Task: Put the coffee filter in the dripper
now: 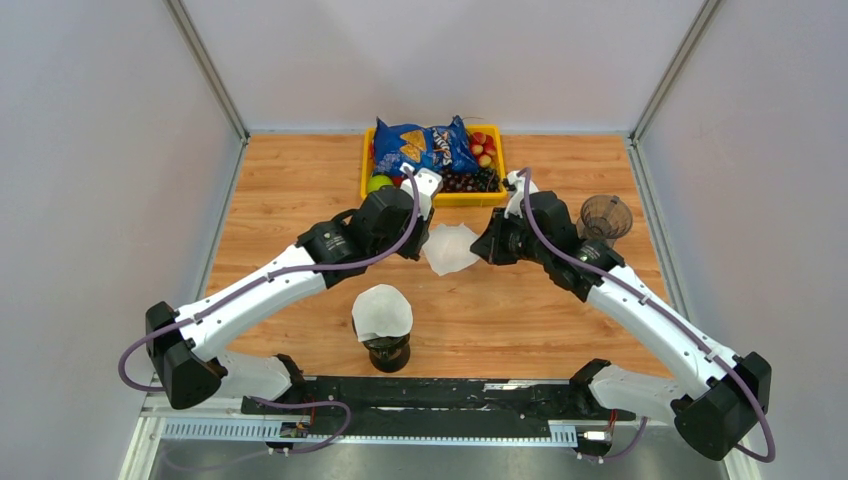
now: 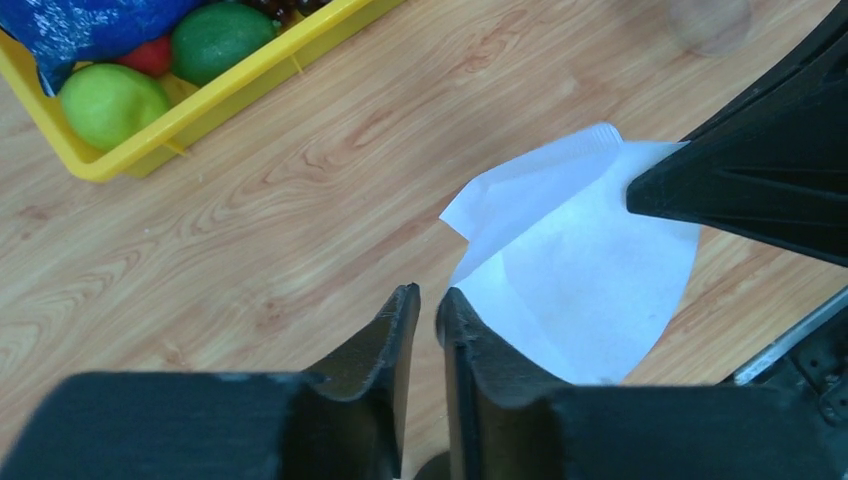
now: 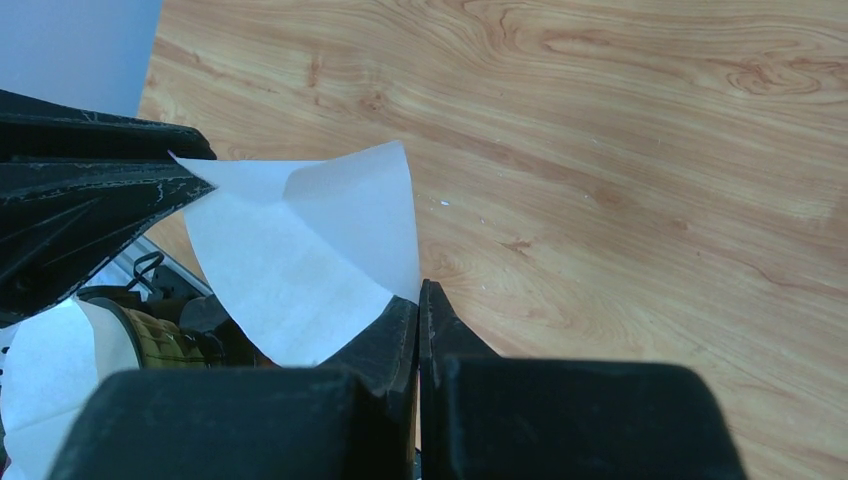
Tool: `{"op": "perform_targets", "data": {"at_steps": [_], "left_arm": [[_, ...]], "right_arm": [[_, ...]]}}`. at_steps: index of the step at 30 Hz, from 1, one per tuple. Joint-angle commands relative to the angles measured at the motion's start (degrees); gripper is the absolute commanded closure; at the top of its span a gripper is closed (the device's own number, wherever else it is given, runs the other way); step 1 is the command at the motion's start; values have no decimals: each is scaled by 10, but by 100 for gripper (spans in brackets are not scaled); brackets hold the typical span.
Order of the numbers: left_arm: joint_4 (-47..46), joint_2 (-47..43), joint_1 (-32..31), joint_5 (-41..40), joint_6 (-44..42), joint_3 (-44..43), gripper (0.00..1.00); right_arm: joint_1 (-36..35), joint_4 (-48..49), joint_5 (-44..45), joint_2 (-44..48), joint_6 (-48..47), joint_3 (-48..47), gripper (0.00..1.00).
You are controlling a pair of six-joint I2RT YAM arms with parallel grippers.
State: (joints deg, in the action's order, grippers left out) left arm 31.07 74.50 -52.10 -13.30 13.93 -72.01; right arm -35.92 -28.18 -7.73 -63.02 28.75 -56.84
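A white paper coffee filter hangs above the wooden table between my two grippers. My right gripper is shut on one edge of it; in the right wrist view the paper runs into the closed fingertips. My left gripper is at the opposite edge. In the left wrist view its jaws stand a narrow gap apart with wood showing between them, and the filter lies against the outer side of the right finger. The clear dark dripper stands at the right, just beyond the right arm's wrist.
More white filters sit on a black holder near the front centre. A yellow tray at the back holds a blue chips bag, green fruit and red fruit. Grey walls close in both sides.
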Motion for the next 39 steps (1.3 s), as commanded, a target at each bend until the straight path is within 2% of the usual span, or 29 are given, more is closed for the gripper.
{"op": "perform_targets", "data": {"at_steps": [1,3,5,6,7,8,9,11,14,19,23,31,39], "left_arm": [[-24,-2,2,26,6,-33,70],[-29,-4,2,44,10,-35,60],[-31,-12,2,71,14,-39,46],[-35,-17,2,95,17,-41,33],[-39,-31,2,108,18,-41,26],[-50,-38,2,135,18,-37,9],[-57,-58,2,160,19,-34,2],[-78,-90,2,179,19,-22,0],[-108,-134,2,165,31,11,0],[-129,-201,2,36,59,69,0],[-130,-229,14,-27,75,107,0],[-148,-236,94,7,100,160,0],[-159,-238,114,31,92,182,0]], "right_arm": [[3,-9,3,1,-4,-32,100],[3,-10,5,9,-1,-34,100],[3,-16,15,15,3,-33,100],[4,-20,24,16,5,-33,100],[5,-24,29,15,6,-33,100],[8,-30,31,14,7,-33,100],[11,-35,31,11,9,-35,100],[18,-44,36,7,8,-40,100],[29,-73,72,3,5,-61,100],[52,-151,157,0,-7,-122,100],[77,-223,228,1,-8,-183,100],[204,-350,267,-18,-40,-317,100],[340,-400,198,-51,-95,-350,100]]}}
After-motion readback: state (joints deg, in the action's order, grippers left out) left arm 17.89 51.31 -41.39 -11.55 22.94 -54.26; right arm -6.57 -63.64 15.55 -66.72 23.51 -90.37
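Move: The empty clear dripper stands about 24 cm to the right of the right hand, 10 cm farther ahead and some 8 cm lower; this hand already grips one edge of the filter. The glass server is straight under that dripper, some 17 cm below the hand. The filter-covered dripper lies 12 cm back, 18 cm left and 8 cm down. From the left hand the empty dripper is about 35 cm right, 11 cm ahead and 11 cm lower. The left fingers, already parting, open wide and come free of the filter's edge; that hand rises about 11 cm while drawing back, then swings left, forward and down again. After a short hold, the right hand keeps its pinch and carries the filter rightward some 23 cm towards the empty dripper, rising about 11 cm and easing slightly forward, turning roughly 45 degrees clockwise. ##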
